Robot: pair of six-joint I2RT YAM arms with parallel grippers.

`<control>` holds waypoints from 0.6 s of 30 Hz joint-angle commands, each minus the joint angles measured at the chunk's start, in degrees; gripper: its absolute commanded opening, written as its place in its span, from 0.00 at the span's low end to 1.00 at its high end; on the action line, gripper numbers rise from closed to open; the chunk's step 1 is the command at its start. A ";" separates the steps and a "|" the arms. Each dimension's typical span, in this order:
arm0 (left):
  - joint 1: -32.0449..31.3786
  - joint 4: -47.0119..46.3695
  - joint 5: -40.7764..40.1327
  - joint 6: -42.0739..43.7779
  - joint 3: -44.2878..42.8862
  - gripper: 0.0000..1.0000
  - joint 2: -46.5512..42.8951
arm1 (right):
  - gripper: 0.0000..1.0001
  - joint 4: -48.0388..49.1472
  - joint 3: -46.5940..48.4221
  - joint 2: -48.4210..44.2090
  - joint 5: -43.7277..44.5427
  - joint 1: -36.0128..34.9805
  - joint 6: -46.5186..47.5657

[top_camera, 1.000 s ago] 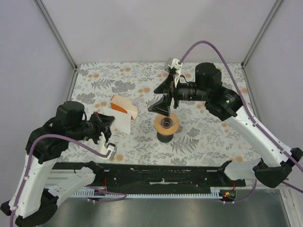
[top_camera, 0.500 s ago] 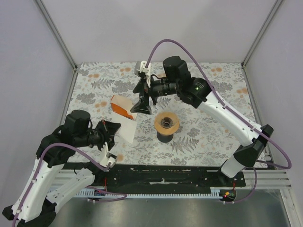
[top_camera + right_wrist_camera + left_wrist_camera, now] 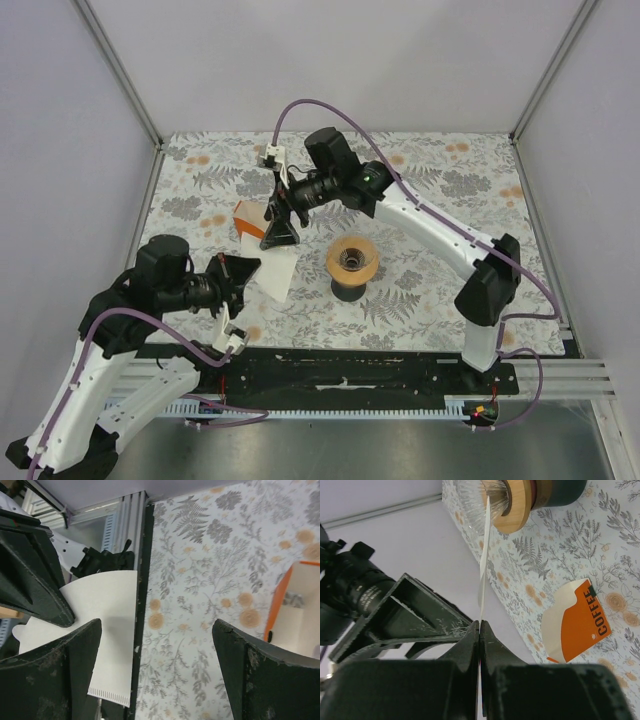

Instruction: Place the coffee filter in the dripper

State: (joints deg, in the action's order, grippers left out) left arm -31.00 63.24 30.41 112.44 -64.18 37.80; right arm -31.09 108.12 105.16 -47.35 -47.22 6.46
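Note:
The coffee filter (image 3: 278,276) is a flat white paper piece, held above the table left of the dripper. My left gripper (image 3: 243,272) is shut on its near edge. In the left wrist view the filter (image 3: 483,575) shows edge-on, rising from the shut gripper (image 3: 479,623). The dripper (image 3: 352,262), with a tan-orange rim and black base, stands at the table's centre and also shows in the left wrist view (image 3: 520,502). My right gripper (image 3: 279,230) is open just above the filter's far edge. In the right wrist view the filter (image 3: 100,630) lies by the left finger (image 3: 55,670); the gripper (image 3: 156,625) holds nothing.
The orange and white COFFEE pack (image 3: 248,218) lies on the floral cloth, partly under my right gripper. It also shows in the left wrist view (image 3: 577,622) and the right wrist view (image 3: 297,610). The black rail (image 3: 330,365) runs along the near edge.
My right arm has swung left from above the dripper to over the filter and pack. My left gripper has moved slightly right and nearer, still holding the filter.

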 commanded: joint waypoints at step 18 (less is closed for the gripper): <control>-0.29 -8.93 -0.53 39.17 1.69 0.02 0.43 | 0.56 50.96 -16.10 0.48 -28.06 2.93 -55.06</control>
State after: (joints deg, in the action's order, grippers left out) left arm -31.00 56.77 30.09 112.60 -62.37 37.85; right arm 7.46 91.68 110.19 -71.13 -44.14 -39.66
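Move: The coffee filter already hangs from the shut fingers of my left hand, its middle about 4 cm to that hand's right, level fore and aft, and 3 cm below. From my open right hand, the filter's middle is roughly 8 cm back, 1 cm left and 4 cm lower. From that same right hand, the dripper stands some 14 cm right, 2 cm back and 21 cm down; the coffee box lies about 10 cm ahead, 7 cm left and 29 cm below. I sink my right hand about 3 cm, then draw it back some 3 cm towards the filter, rolling it nearly 40 degrees so its forward side dips and its open fingers straddle the sheet; only at the end do they start closing, to about three-quarters open. My left hand keeps its pinch on the filter, easing a centimetre or two forward and up. ##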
